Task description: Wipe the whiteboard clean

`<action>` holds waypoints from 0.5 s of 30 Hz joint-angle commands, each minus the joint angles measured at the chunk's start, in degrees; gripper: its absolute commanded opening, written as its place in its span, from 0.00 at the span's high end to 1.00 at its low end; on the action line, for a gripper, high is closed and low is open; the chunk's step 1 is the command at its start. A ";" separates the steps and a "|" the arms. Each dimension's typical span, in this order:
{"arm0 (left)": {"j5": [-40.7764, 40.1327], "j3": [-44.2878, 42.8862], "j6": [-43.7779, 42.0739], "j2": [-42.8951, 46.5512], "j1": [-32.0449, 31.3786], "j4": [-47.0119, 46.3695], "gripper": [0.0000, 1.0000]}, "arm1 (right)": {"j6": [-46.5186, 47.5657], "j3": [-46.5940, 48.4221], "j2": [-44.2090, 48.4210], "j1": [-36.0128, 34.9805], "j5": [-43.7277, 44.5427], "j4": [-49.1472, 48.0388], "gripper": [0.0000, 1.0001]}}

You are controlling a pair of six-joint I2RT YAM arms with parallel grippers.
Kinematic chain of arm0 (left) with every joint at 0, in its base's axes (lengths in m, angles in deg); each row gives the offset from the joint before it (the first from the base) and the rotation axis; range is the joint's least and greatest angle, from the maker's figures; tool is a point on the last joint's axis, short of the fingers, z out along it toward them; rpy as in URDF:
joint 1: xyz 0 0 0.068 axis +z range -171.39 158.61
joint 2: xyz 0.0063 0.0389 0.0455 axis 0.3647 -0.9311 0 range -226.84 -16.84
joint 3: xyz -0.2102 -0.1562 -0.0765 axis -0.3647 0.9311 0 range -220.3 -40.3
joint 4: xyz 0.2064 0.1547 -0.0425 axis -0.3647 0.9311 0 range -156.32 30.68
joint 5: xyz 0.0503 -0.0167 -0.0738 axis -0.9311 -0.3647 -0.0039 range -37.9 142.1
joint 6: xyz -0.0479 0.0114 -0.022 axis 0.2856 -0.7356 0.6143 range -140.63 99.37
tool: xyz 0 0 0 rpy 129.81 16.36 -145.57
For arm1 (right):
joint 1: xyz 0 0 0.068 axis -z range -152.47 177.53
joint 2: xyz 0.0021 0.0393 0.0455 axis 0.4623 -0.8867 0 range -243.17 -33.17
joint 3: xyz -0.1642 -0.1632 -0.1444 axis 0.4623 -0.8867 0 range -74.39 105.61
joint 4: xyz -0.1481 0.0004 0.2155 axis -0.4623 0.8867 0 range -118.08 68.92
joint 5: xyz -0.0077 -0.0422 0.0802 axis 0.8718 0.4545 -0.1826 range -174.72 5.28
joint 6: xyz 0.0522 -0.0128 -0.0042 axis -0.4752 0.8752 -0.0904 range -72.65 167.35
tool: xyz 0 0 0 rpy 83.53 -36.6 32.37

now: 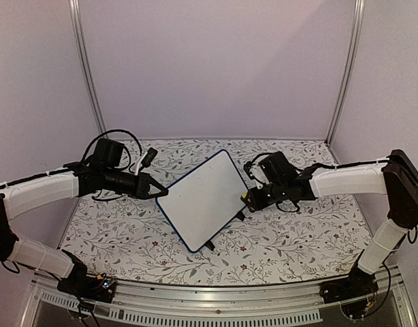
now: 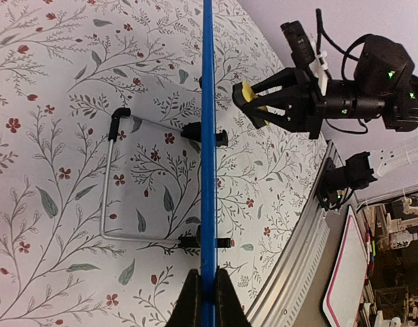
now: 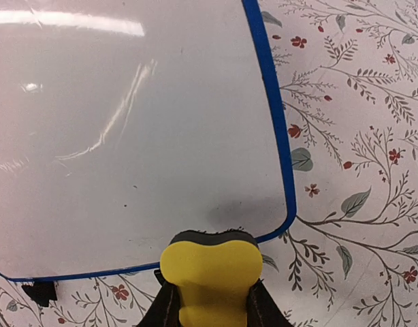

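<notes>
The whiteboard (image 1: 202, 197) stands tilted in the middle of the table, white with a thin blue frame and no writing on the face I see. My left gripper (image 1: 161, 193) is shut on its left edge. The left wrist view shows the whiteboard's frame (image 2: 208, 136) edge-on, pinched between the left gripper's (image 2: 208, 296) fingers. My right gripper (image 1: 248, 198) is shut on a yellow eraser (image 3: 209, 269), whose dark felt sits at the board's lower corner (image 3: 280, 221). A faint grey smudge (image 3: 243, 208) lies just ahead of the felt.
A bent wire stand (image 2: 110, 180) hangs off the board's back above the floral tablecloth (image 1: 284, 238). Booth walls close in the back and sides. A metal rail (image 1: 216, 300) runs along the near edge. A pink-framed board (image 2: 345, 276) lies beyond the rail.
</notes>
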 commanded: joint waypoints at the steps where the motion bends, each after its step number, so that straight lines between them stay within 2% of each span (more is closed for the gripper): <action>1: 1.44 0.07 -1.46 0.92 -0.12 -1.97 1.00 | 1.49 5.07 2.76 0.09 4.11 0.16 0.81; 8: 1.32 0.07 -1.59 1.17 -0.15 -1.90 1.00 | 2.63 9.91 -3.03 1.37 3.41 0.29 0.81; 15: 1.48 0.07 -1.53 1.15 -0.17 -1.91 1.00 | 1.54 6.51 -6.27 1.50 0.83 -1.18 0.81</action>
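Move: Just ahead of the right hand, which holds the eraser off the board's lower right rim, is the patch inside the whiteboard's right corner: about 4 cm forward, 2 left and 1 lower. The right corner itself is some 3 cm straight ahead and 3 below; the near clamp is 2 cm back, 2 left and 5 below. The left hand, at the raised left edge, has the patch about 8 cm forward, 20 right and 10 below. Swinging up and over the whiteboard's lower right rim, the right hand carries the eraser forward and a little left, rising about 6 cm, then turns downward and sinks some 4 cm towards the patch inside the right corner. The hand tips its fingers up slightly, then partly back, and keeps its grip. The left hand stays put, still pinching the board's edge. ##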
